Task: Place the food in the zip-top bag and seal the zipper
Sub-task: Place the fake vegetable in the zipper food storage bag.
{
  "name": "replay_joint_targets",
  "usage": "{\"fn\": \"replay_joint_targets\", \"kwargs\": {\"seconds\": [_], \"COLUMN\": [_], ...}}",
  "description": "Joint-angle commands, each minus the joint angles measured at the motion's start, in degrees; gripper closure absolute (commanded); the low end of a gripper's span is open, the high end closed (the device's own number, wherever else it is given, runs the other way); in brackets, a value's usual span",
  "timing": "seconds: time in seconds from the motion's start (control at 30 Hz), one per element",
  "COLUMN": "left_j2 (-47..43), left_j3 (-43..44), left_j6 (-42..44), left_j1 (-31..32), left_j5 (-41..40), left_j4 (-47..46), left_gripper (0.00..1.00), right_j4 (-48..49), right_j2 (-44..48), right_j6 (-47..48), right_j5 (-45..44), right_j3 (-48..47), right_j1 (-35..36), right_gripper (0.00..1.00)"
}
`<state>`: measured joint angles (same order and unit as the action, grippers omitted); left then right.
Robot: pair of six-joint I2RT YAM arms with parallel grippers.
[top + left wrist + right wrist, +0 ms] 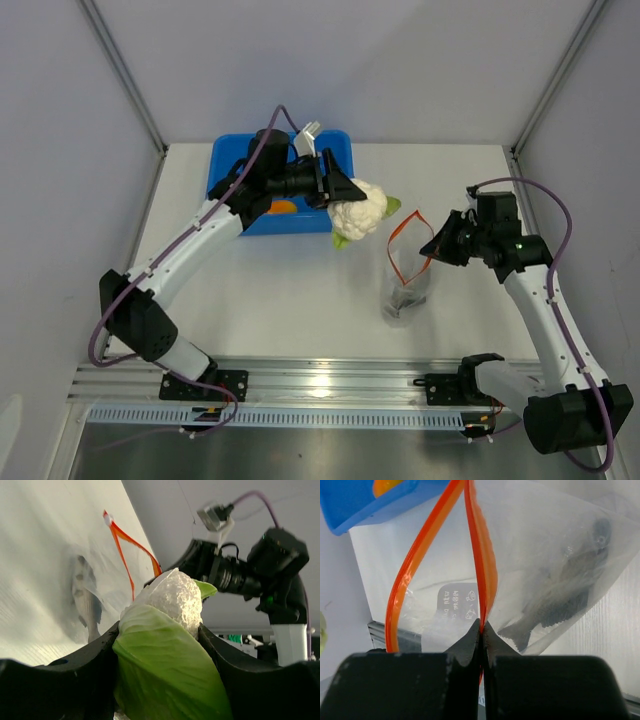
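Observation:
My left gripper (345, 195) is shut on the white cauliflower (360, 210) with green leaves (165, 665), holding it in the air just left of the zip-top bag (405, 290). The bag stands on the table with its mouth held open, its red-orange zipper (405, 245) forming a loop. A dark grey fish (565, 605) lies inside the bag. My right gripper (482, 625) is shut on one side of the zipper (480, 570), pinching it at the bag's right edge. The cauliflower (175, 597) fills the gap between the left fingers.
A blue plastic tub (225, 175) sits at the back left, under my left arm, with an orange piece (284, 207) inside. The tub's corner (365, 505) shows in the right wrist view. Grey walls enclose the table on three sides.

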<state>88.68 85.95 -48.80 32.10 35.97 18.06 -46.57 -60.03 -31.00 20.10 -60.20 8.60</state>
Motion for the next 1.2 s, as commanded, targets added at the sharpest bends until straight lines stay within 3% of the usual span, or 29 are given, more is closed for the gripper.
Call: {"fn": "replay_joint_targets", "kwargs": {"seconds": [0.0, 0.17, 0.47, 0.87, 1.17], "left_j2": [-4.66, -3.88, 6.40, 16.60, 20.04], "left_j3": [-1.31, -1.41, 12.30, 20.65, 21.36], "left_j6": [3.09, 3.27, 3.97, 2.04, -0.16], "left_j1": [2.43, 6.39, 13.25, 13.52, 13.43], "left_j5": [0.77, -0.98, -4.94, -5.73, -7.31], "left_j4": [0.92, 3.37, 19.80, 35.53, 37.22], "left_gripper": [0.99, 1.00, 1.00, 0.99, 1.00], "right_j4": [-0.37, -0.89, -1.07, 0.42, 0.25], "right_j2": [-0.35, -0.18, 1.32, 3.87, 4.40], "right_j6": [1.91, 2.35, 2.26, 1.74, 1.56], "right_j5": [2.75, 4.42, 3.90, 3.46, 3.28], "right_j3": [-3.95, -4.31, -4.83, -4.57, -3.69], "right_j1": [-0.25, -0.16, 2.38, 5.46, 8.54], "right_gripper": [1.00, 1.00, 1.00, 1.00, 1.00]}}
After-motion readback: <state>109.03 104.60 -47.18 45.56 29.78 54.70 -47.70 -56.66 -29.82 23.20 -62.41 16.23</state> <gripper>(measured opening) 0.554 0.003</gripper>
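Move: The left hand holds the cauliflower. The open mouth of the zip bag lies about 14 cm to its right, 6 cm back and 13 cm lower; the fish inside the bag is some 16 cm right, 9 cm back and 27 cm down. The right hand keeps the rim pinched, with the mouth's middle about 5 cm to its left and level with it, and the cauliflower some 16 cm left, 4 cm ahead and 10 cm higher. Back and rightwards first, then almost straight down about 10 cm, the left hand brings the held cauliflower to the bag's open mouth, its fingers tipping further down by some 35-40 degrees, grip unchanged. The right hand keeps its pinch on the rim and carries it left to meet the cauliflower, also easing back and up about 3 cm, turning slightly counter-clockwise. ##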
